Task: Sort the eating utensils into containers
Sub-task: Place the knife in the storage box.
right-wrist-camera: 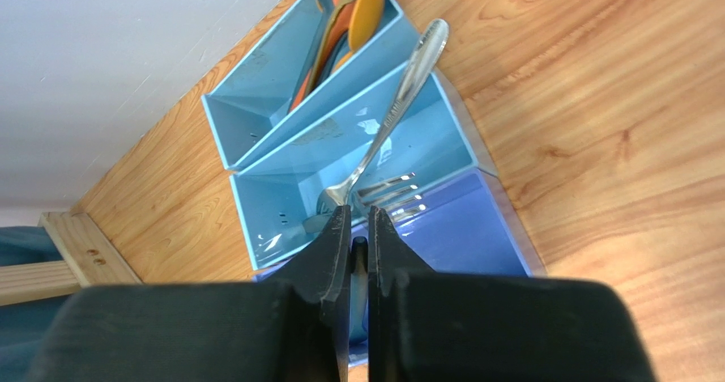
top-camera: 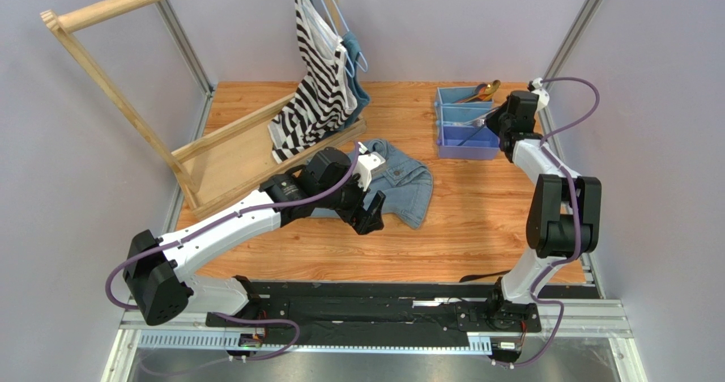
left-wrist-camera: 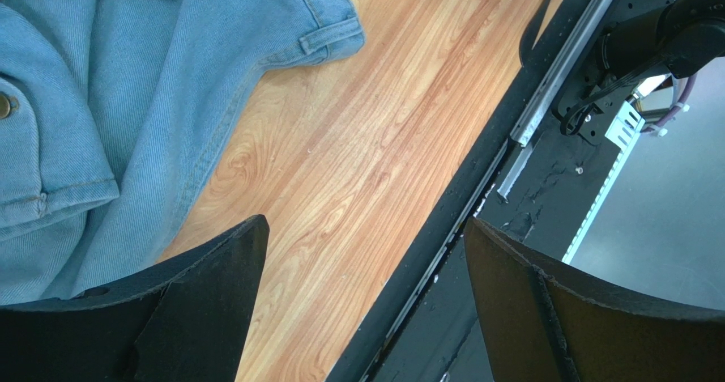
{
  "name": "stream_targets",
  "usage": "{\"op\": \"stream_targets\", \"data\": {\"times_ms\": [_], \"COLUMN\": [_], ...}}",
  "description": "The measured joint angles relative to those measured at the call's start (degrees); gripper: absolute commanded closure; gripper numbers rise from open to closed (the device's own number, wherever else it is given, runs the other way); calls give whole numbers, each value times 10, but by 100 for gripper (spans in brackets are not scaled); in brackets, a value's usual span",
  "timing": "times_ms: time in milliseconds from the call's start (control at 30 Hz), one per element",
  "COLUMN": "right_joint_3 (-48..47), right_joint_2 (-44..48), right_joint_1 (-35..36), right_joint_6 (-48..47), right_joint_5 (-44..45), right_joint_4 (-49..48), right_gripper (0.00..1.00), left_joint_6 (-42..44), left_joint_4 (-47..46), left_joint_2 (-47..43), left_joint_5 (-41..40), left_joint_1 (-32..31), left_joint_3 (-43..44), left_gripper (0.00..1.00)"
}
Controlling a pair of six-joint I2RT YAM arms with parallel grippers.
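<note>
The containers are a blue tray [top-camera: 442, 114] [right-wrist-camera: 255, 157] with three compartments at the back right of the table. Orange, yellow and blue spoons [right-wrist-camera: 340, 16] [top-camera: 485, 91] lie in its far compartment. A silver fork [right-wrist-camera: 387, 127] [top-camera: 464, 124] rests in the middle one. My right gripper [right-wrist-camera: 358, 214] [top-camera: 492, 127] hangs over the tray's near, darker blue compartment [right-wrist-camera: 459, 237], shut on a slim dark piece of cutlery [right-wrist-camera: 359, 250] that is mostly hidden by the fingers. My left gripper [left-wrist-camera: 364, 229] [top-camera: 374, 212] is open and holds nothing, above the table's near half.
A denim jacket [top-camera: 404, 178] [left-wrist-camera: 102, 101] lies mid-table beside the left gripper. A wooden rack [top-camera: 119, 101] with striped clothes on hangers [top-camera: 319, 84] fills the back left. A dark slim thing [top-camera: 481, 276] lies at the table's front edge near the right arm's base.
</note>
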State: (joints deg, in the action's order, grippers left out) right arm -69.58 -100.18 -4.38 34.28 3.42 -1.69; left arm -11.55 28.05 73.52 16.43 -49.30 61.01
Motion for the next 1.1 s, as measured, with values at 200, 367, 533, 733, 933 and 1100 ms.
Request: {"op": "stream_targets", "data": {"times_ms": [200,367,533,733,933,1100], "right_joint_3": [76,114,116,119,119,121], "right_joint_2": [37,53,54,66,96,132], "right_joint_1": [9,10,10,10,9,8], "right_joint_6": [17,39,49,54,51,51], "right_joint_5": [39,62,73,90,97,96], "right_joint_4": [-52,-76,-74,-49,-39,-34], "right_gripper": [100,89,66,46,43,43], "left_joint_6": [0,1,1,1,2,2], "left_joint_4": [0,0,0,0,0,0], "left_joint_2": [0,0,0,0,0,0], "left_joint_5": [0,0,0,0,0,0], "left_joint_1": [0,0,0,0,0,0], "left_joint_3": [0,0,0,0,0,0], "left_gripper": [7,7,7,7,7,7]}}
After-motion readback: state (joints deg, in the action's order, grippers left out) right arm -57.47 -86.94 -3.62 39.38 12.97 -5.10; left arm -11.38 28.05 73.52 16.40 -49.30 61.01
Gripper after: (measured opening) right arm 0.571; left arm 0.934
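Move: The right hand already holds the knife near one end, with its free length slanting back and left over the storage box; the middle of the purple compartment lies some 6 cm back, 6 cm left and 8 cm below. The box's middle compartment is about 1 cm ahead and 6 cm left, and the spoons in the far one stand about 9 cm ahead, 1 cm left. From the left hand, the purple compartment is about 25 cm ahead and 27 cm right. The right hand, still pinching the knife, draws back about 3 cm and sinks 1.5 cm to bring it lower over the purple compartment, turning nearly 10 degrees clockwise on the way. There the fingers open to a bit over half and let go of the knife, and the empty hand eases back and slightly right, then rises clear by about 4.5 cm. ##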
